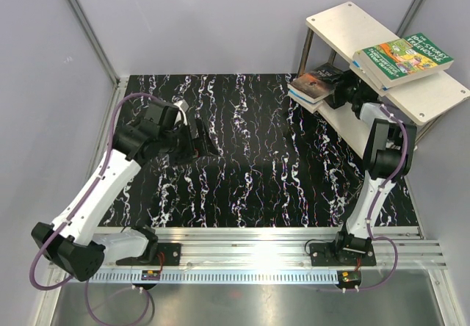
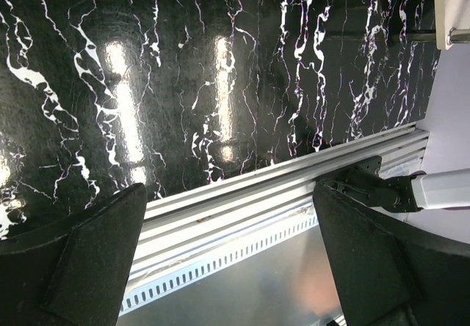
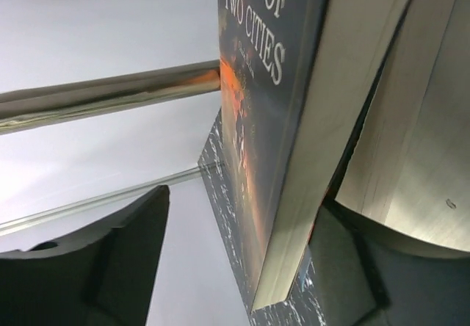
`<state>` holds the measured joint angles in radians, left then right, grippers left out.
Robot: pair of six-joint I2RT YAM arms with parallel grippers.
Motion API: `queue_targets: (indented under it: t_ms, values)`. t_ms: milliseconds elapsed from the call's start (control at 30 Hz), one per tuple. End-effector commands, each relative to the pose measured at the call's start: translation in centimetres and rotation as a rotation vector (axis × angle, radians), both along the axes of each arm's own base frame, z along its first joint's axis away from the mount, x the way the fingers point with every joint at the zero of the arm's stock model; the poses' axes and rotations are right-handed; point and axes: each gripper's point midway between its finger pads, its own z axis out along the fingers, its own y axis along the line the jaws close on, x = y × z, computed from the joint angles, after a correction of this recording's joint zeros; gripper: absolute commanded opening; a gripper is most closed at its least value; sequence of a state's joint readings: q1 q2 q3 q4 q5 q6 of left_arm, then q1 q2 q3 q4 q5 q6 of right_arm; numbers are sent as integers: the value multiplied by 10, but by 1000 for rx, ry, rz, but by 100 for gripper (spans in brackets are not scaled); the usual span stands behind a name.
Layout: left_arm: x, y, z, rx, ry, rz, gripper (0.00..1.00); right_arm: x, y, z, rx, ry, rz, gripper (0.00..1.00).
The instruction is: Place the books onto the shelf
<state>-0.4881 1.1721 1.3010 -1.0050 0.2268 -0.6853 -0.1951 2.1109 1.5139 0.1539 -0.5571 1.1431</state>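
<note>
The shelf (image 1: 338, 25) stands at the far right. Two green books (image 1: 404, 58) lie stacked on its upper board. At the left end of the lower tier, a dark book (image 1: 316, 84) rests on another book with a blue cover. My right gripper (image 1: 344, 91) reaches in under the upper board. In the right wrist view the dark "Tale of Two Cities" book (image 3: 257, 120) stands between the fingers of my right gripper (image 3: 246, 208). The jaws are open, with a clear gap on the left side. My left gripper (image 1: 202, 141) hangs open and empty over the table's left half.
A thin metal shelf post (image 3: 110, 98) crosses the right wrist view, and a pale board (image 3: 426, 157) is at its right. The left gripper (image 2: 229, 194) looks down on the marbled table (image 2: 183, 84), the front rail (image 2: 242, 208) and the right arm's base (image 2: 367, 183).
</note>
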Motion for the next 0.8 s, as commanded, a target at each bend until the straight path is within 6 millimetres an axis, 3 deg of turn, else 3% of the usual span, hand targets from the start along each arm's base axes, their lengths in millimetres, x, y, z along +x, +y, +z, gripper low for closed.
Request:
queue_targets:
  t_ms: [0, 267, 567, 600, 667, 700, 767]
  values:
    - [17, -10, 21, -52, -75, 9, 99, 1, 4, 14, -57, -26, 33, 80]
    - [24, -16, 20, -56, -72, -6, 99, -25, 7, -9, -70, 45, 41, 88]
    - [21, -19, 25, -64, -84, -47, 99, -67, 10, -8, -130, 86, 47, 100]
    - [21, -18, 22, -62, -78, -49, 99, -72, 11, 0, -136, 71, 44, 100]
    - [20, -21, 24, -74, -81, -59, 99, -87, 11, -13, -140, 124, 40, 100]
    - [19, -21, 22, -75, -76, -62, 99, -91, 13, -6, -142, 111, 41, 100]
    - [18, -23, 23, -86, -80, -69, 99, -104, 19, -13, -136, 130, 48, 100]
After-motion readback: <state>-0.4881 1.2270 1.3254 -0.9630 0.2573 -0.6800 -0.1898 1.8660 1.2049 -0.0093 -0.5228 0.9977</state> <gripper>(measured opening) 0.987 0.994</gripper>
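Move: The right hand is at the lower shelf, its part-open fingers around the near right edge of A Tale of Two Cities, whose middle lies about 5 cm to its left, 1 cm ahead and 2 cm lower. The treehouse book underneath is some 7 cm left, 1 cm back and 5 cm lower. The top-shelf stack is roughly 12 cm right, 9 cm back and 18 cm up. From the left hand, the Two Cities book is about 35 cm ahead, 37 cm right and 11 cm lower. Finish opening the right gripper to its full width, letting its fingers come free of the Two Cities book, and draw it back towards the base, slowly at first and then faster, about 9 cm in all. Sink some 3 cm on the way and let the fingers tip down about 10 degrees. ##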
